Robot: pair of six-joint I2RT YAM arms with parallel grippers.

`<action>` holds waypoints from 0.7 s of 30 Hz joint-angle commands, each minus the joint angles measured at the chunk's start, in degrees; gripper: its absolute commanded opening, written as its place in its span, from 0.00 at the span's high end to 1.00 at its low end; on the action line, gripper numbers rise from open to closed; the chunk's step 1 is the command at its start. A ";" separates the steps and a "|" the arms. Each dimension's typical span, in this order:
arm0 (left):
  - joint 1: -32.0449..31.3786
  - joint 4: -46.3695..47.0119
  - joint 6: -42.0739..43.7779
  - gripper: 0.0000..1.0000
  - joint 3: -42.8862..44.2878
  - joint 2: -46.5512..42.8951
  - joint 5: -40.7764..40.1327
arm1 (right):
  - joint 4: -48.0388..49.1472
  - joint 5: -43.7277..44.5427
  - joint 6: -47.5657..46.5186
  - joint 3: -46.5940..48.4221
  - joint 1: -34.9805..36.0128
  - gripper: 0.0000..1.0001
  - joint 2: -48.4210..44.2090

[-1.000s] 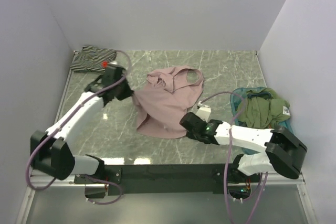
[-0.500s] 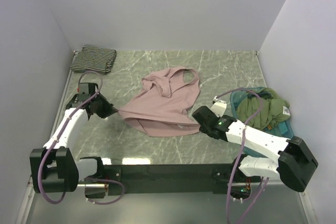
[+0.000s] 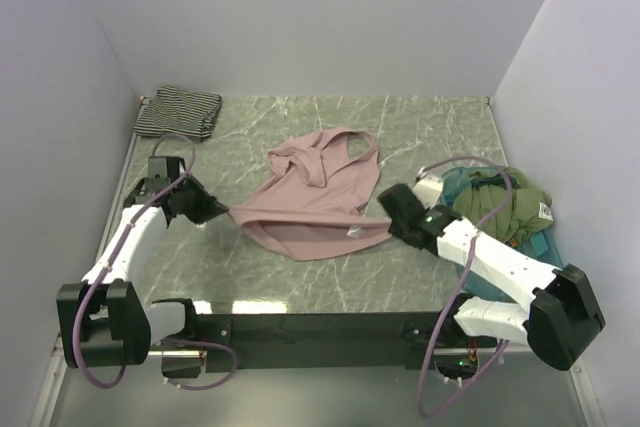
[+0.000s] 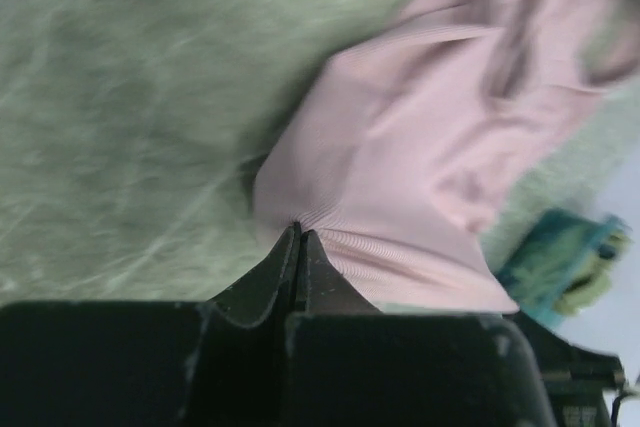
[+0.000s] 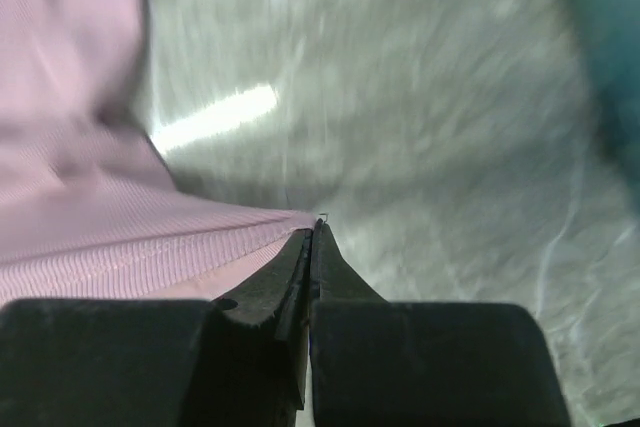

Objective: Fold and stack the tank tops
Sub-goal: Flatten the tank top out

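The mauve-pink tank top (image 3: pixel 310 202) lies spread across the middle of the table, its straps bunched toward the back. My left gripper (image 3: pixel 222 213) is shut on its left hem corner, and the left wrist view shows the pink tank top (image 4: pixel 420 167) pinched at the tips of the left gripper (image 4: pixel 300 232). My right gripper (image 3: pixel 385 226) is shut on the right hem corner; the right wrist view has the pink hem (image 5: pixel 150 242) running into the right gripper (image 5: pixel 312 229). A striped black-and-white tank top (image 3: pixel 178 112) lies folded at the back left corner.
A teal tray (image 3: pixel 478 209) holding olive-green cloth (image 3: pixel 505 209) sits at the right, just behind my right arm. White walls enclose the marbled green table (image 3: pixel 430 137) on three sides.
Both grippers have pulled the pink top's hem apart, the left one leftward and nearer, the right one rightward. The top was already spread out, and its hem is now stretched wider.
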 commanded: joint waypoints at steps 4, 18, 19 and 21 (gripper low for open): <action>-3.87 1.18 -1.77 0.99 12.22 -3.43 3.47 | -2.20 5.88 -11.67 15.47 -13.50 1.00 -2.96; -2.83 6.01 -4.24 0.99 -7.16 -5.81 2.85 | -12.04 5.89 -14.33 27.90 8.70 1.00 26.20; -2.83 6.54 -4.24 0.99 -8.06 -5.81 2.68 | -12.13 5.36 -13.80 27.19 12.64 1.00 28.83; -2.83 6.89 -3.98 0.99 -9.47 -5.81 2.33 | -11.96 3.70 -11.52 26.22 15.74 1.00 30.35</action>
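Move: Both hands hold the tank top's hem stretched between them, with its body on the table, roughly 7 cm below. The body's middle is about 18 cm right and 4 cm ahead of the left hand, and about 15 cm left and 9 cm ahead of the right. The striped stack is some 22 cm ahead and 10 cm left of the left hand; the green top in the bin is 22 cm right and 5 cm ahead of the right. Still pinching the hem, both hands whip up, the right about 18 cm, then down, right ending 10 cm leftward. ##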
